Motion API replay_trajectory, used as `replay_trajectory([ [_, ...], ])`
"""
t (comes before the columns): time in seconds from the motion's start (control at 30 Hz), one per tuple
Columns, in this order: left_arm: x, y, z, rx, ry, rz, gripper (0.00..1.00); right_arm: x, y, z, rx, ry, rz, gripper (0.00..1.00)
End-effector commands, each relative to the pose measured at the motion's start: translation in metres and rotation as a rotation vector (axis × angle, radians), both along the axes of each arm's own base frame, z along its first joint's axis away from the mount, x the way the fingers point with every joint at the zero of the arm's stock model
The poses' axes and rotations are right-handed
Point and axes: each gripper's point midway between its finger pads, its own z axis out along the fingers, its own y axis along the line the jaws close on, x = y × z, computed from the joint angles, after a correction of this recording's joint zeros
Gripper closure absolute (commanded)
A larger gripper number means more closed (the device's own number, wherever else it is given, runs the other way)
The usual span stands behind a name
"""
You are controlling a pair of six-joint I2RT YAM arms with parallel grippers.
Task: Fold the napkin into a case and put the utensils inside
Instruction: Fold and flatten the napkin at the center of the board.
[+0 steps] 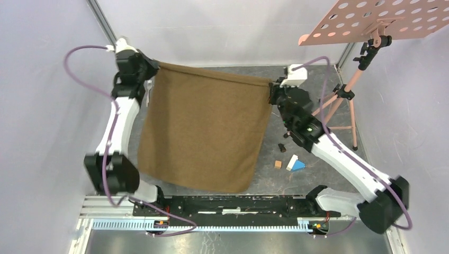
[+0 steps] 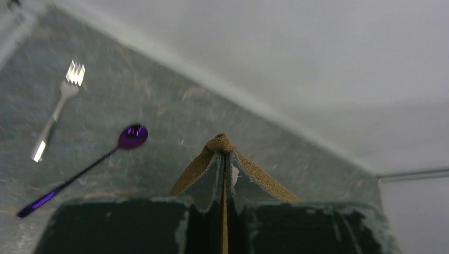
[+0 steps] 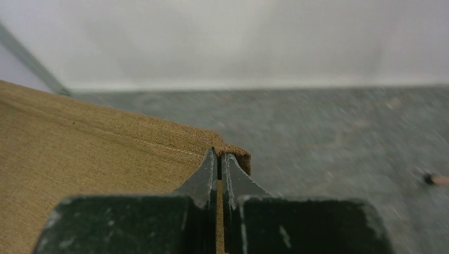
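Observation:
The brown napkin point(image 1: 204, 129) hangs stretched between both arms, its far edge lifted and its near edge swinging above the grey table. My left gripper point(image 1: 151, 71) is shut on the far left corner point(image 2: 221, 144). My right gripper point(image 1: 274, 87) is shut on the far right corner point(image 3: 235, 154). The cloth runs between each pair of fingers. A silver fork point(image 2: 57, 109) and a purple spoon point(image 2: 87, 166) lie on the table below the left gripper; only part of the fork point(image 1: 150, 89) shows in the top view.
Small wooden, white and blue blocks point(image 1: 290, 163) lie on the table right of the napkin. A pink tripod stand point(image 1: 347, 95) with a perforated tray stands at the far right. White walls close in the back and sides.

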Motion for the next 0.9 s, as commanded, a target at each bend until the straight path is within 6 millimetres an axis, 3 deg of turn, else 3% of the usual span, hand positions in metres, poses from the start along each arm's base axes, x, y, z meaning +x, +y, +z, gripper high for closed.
replay_trajectory([
  [0.0,0.064,-0.011,-0.064,-0.037,0.099,-0.083,0.98,0.041,-0.047,-0.051,-0.134,0.069,-0.301,1.00],
  [0.07,0.089,-0.027,-0.099,-0.068,0.167,-0.156,0.98,0.060,-0.050,-0.070,-0.177,0.084,-0.323,1.00],
  [0.17,0.111,-0.043,-0.131,-0.079,0.233,-0.224,0.98,0.084,-0.054,-0.097,-0.259,0.139,-0.350,1.00],
  [0.37,0.108,-0.059,-0.164,-0.112,0.348,-0.292,0.98,0.107,-0.039,-0.133,-0.403,0.220,-0.248,1.00],
  [0.53,0.075,-0.055,-0.206,-0.089,0.553,-0.290,0.98,0.095,-0.023,-0.157,-0.433,0.322,-0.113,1.00],
  [0.63,0.044,-0.053,-0.229,-0.098,0.672,-0.276,0.98,0.072,-0.005,-0.186,-0.409,0.427,0.037,1.00],
  [0.73,0.005,-0.061,-0.256,-0.167,0.790,-0.281,0.98,0.042,-0.001,-0.216,-0.370,0.534,0.114,1.00],
  [0.87,-0.031,-0.065,-0.271,-0.185,0.860,-0.303,0.98,0.011,0.000,-0.227,-0.334,0.587,0.185,1.00],
])
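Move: Below the lifted napkin, the middle of the bare board where it is to be folded lies some 35 cm down, about 4 cm ahead and 29 cm to the right of the left hand; from the right hand it is roughly 16 cm ahead and 17 cm left. The purple spoon lies about 11 cm ahead and 4 cm left of the left hand, the fork some 18 ahead and 8 left. The small wooden block sits about 11 cm back and 6 cm right of the right hand. Swinging down fast with the napkin's far corners still pinched, both hands first reach out about 10 cm to lay the cloth on the board, then draw back towards the base while sinking further, carrying the held edge over it. The left drops about 28 cm, drifting right, the right about 22; the fingers tip down, the left's more, and the right hand rolls its left side down. ##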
